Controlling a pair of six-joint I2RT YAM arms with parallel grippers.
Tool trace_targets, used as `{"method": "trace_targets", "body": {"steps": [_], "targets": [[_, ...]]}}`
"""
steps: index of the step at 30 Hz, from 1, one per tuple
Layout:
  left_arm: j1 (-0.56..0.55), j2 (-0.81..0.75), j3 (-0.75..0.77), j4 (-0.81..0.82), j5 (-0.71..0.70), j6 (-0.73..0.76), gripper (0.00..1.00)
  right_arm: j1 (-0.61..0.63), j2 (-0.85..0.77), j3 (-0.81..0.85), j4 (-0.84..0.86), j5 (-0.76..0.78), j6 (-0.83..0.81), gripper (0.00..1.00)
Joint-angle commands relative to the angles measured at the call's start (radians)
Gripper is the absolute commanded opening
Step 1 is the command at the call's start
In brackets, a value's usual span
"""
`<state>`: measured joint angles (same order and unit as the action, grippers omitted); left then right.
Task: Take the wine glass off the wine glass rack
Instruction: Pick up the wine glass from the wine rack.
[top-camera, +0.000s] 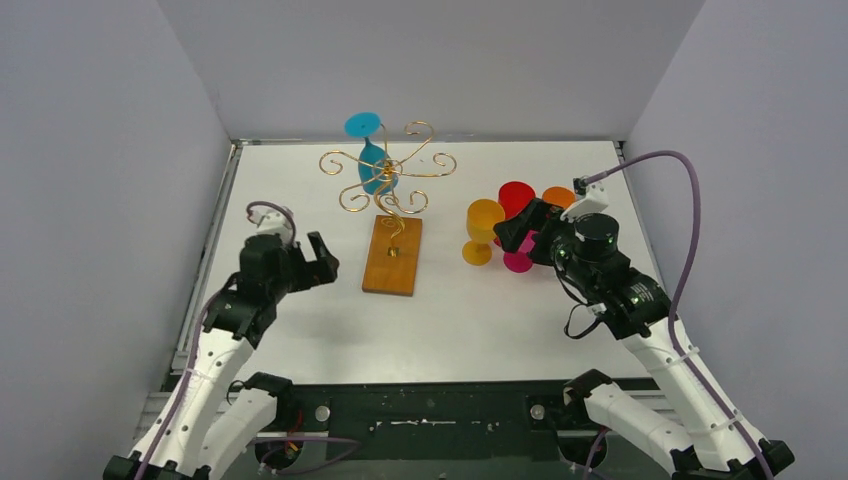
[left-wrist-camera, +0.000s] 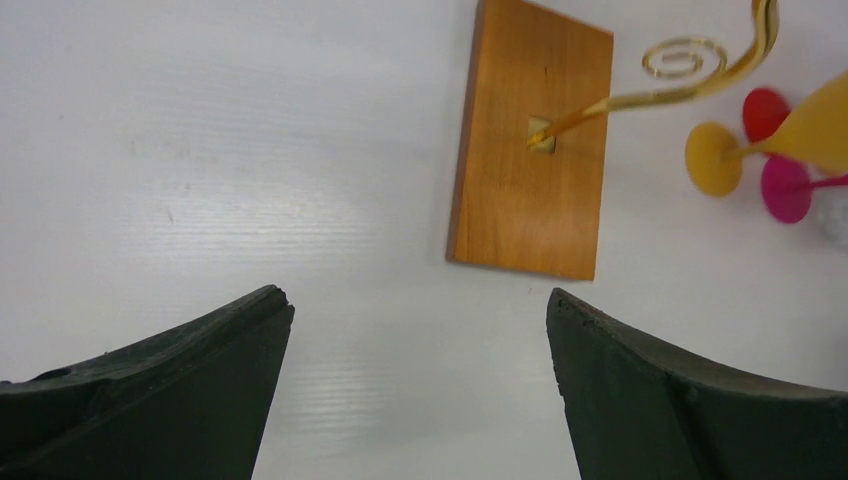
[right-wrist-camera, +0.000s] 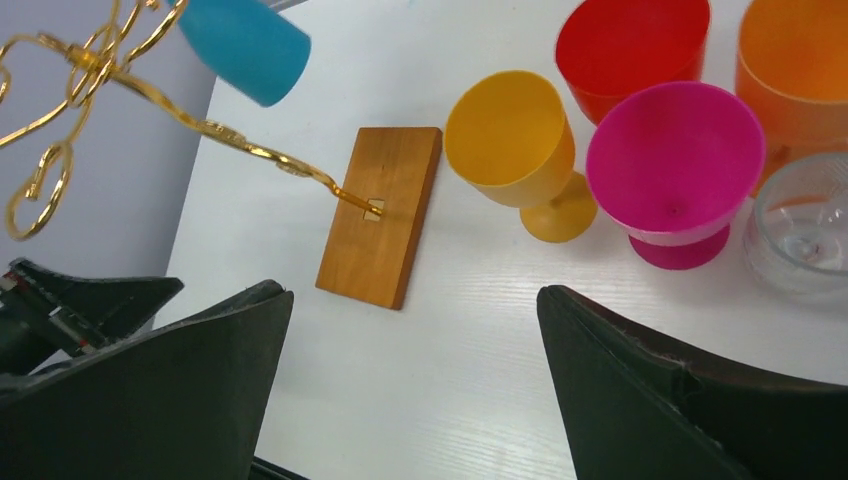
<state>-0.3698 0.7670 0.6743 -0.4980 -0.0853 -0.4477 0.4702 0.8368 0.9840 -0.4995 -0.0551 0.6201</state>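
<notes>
The wine glass rack (top-camera: 388, 172) is gold scroll wire on an orange-brown wooden base (top-camera: 393, 256), standing mid-table. A blue wine glass (top-camera: 372, 160) hangs upside down from its far arms, foot up; the right wrist view shows its bowl (right-wrist-camera: 245, 35) beside the rack's wire (right-wrist-camera: 230, 140). My left gripper (top-camera: 325, 258) hovers left of the base, open and empty; in its wrist view the left gripper (left-wrist-camera: 415, 300) shows bare table between the jaws, the base (left-wrist-camera: 530, 140) ahead. My right gripper (top-camera: 512, 232) is open and empty beside the standing glasses; in its wrist view the right gripper (right-wrist-camera: 413, 292) frames bare table.
Upright on the table right of the rack are a yellow glass (right-wrist-camera: 512, 140), a red one (right-wrist-camera: 630, 45), a pink one (right-wrist-camera: 675, 165), an orange one (right-wrist-camera: 795, 70) and a clear one (right-wrist-camera: 805, 225). Grey walls enclose the table on three sides.
</notes>
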Motion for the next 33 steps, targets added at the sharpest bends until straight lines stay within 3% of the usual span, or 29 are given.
{"method": "trace_targets", "body": {"steps": [1,4,8,12,19,26,33], "targets": [[0.327,0.074,0.144,0.047,0.4,0.007,0.97,-0.007,0.017,0.076,-0.149,0.171,0.287,1.0],[0.443,0.15,0.222,0.053,0.495,-0.043,0.97,-0.006,0.002,0.071,-0.132,0.099,0.238,1.0],[0.502,0.226,0.305,0.175,0.608,-0.162,0.97,-0.005,-0.094,0.026,-0.017,-0.017,0.113,1.0],[0.533,0.321,0.397,0.318,0.69,-0.284,0.91,-0.005,-0.218,-0.073,0.098,-0.024,0.137,1.0],[0.537,0.494,0.597,0.439,0.702,-0.372,0.85,-0.005,-0.198,-0.063,0.047,-0.118,0.137,1.0],[0.501,0.687,0.737,0.611,0.795,-0.474,0.67,-0.005,-0.111,-0.01,-0.011,-0.169,0.126,1.0],[0.436,0.836,0.875,0.561,0.829,-0.433,0.65,-0.005,-0.119,-0.024,-0.003,-0.149,0.125,1.0]]}}
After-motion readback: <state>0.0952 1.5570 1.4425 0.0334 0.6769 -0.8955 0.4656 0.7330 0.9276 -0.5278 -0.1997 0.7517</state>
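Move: The blue wine glass, hanging upside down at the far left of the rack, is roughly 25 cm ahead of the left hand, 10 cm to its right and 11 cm above it. The rack hub lies about 16 cm ahead, 14 cm right and 13 cm up from that hand, the wooden base about 15 cm ahead, 14 cm right and 16 cm below. From the right hand the glass is about 25 cm ahead, 28 cm left and at nearly its height. Towards the blue glass on the rack the left hand swings forward and up, some 20 cm each way, first bowing left, then easing back right near its end. It rolls its left side down about 40 degrees, levels the fingers and closes them partway from wide open, still short of the glass. The right hand, empty and wide open, draws back about 4 cm. ##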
